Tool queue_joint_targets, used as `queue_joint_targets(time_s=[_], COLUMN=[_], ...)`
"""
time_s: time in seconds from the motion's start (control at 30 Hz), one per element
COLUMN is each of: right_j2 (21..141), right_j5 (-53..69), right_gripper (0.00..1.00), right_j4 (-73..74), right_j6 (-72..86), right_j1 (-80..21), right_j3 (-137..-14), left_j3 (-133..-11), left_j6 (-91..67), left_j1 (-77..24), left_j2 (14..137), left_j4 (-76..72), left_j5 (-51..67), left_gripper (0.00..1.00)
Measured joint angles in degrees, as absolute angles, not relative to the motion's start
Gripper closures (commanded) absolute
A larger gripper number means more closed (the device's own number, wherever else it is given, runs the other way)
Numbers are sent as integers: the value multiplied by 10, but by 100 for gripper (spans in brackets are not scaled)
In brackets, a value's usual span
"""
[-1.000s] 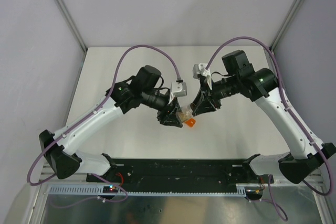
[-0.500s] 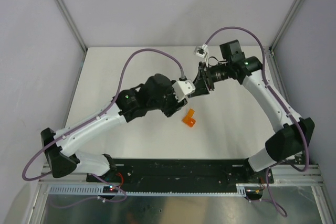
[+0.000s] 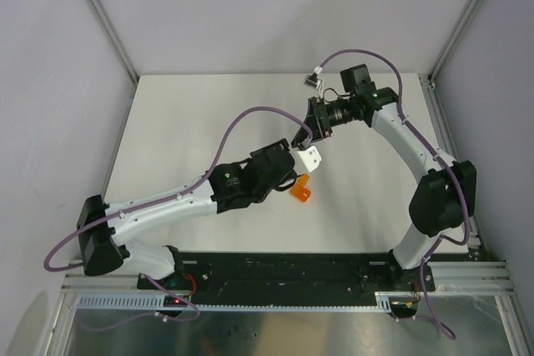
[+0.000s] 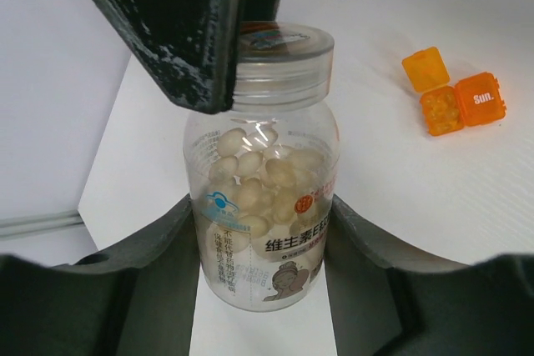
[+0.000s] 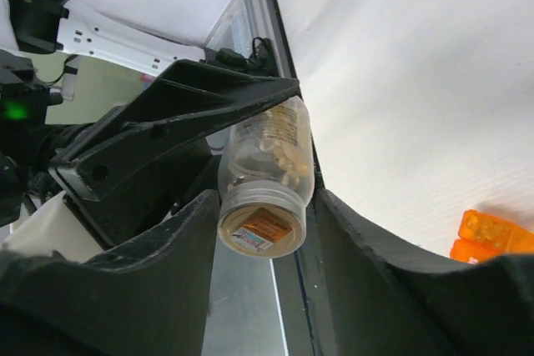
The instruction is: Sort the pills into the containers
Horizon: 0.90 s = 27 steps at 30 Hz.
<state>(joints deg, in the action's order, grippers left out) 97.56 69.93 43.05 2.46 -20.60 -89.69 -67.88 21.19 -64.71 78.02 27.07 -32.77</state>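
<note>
My left gripper point(image 4: 261, 235) is shut on the lower body of a clear bottle point(image 4: 263, 206) holding several pale pills point(image 4: 259, 172). Its clear cap point(image 4: 279, 60) is on. My right gripper point(image 5: 267, 206) stands open around that cap point(image 5: 261, 227), with a thin gap on one side; one of its fingers point(image 4: 183, 31) covers part of the cap. In the top view both grippers meet mid-table: left gripper point(image 3: 304, 158), right gripper point(image 3: 319, 129). The orange container point(image 4: 455, 93) lies on the table to the right, one cell open with pills point(image 4: 440, 110) inside, the other shut and marked "Sun."
The orange container point(image 3: 302, 192) sits just in front of the left wrist on the white table point(image 3: 183, 122). A black rail point(image 3: 284, 268) carries both arm bases at the near edge. Grey walls and metal posts close in the back and sides.
Both grippers have moved back from over the orange container with the bottle. The left arm has stretched out to the right and the right arm has folded up. The right jaws have loosened round the cap.
</note>
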Motion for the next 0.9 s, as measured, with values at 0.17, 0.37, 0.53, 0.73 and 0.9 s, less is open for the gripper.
queue_joint_targets(time_s=[0.17,0.37,0.53,0.73,0.9], right_j2=[947,861,788,752,752], right_j5=[662,628,621,569,529], right_gripper=[27,21,19,19,19], right_j4=[458,496,523,568,598], right_j6=[-1,-77,-154,-249,-301], right_j1=[-192,-174,-182,-261,-301], right_j3=[-897,-896,-894,-897,-899], left_j3=[-677,-681,-710,-748,-760], left_j6=[220,209,195,181,179], left_j1=[-635,-570,-506,-463,-454], left_j2=[769,721,701,713,736], left_j4=[249,266,309,366,400], left_j5=[-300,-152,38,262,383], left_gripper=[100,100,100,100,100])
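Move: The left hand already holds the pill jar on its side, lid facing robot's right; the lid sits about 5 cm to that hand's right, 1 cm ahead and 3 cm above. For the right hand, pointing left, the lid is right between its fingertips, only about 1 cm farther left. The orange pill box is on the table some 22 cm below the right hand, about 9 cm back and 1 cm to its right. Back about 9 cm and up some 5 cm go both hands together, the left keeping its grip on the jar. The right hand opens its fingers much wider around the lid, draws off rightward about 4 cm, then eases partway back in. Their wrists wind in opposite senses, roughly 40 degrees each: viewed from the right hand facing the lid, the right rolls counter-clockwise and the left turns the jar clockwise, tipping its own fingers down. ##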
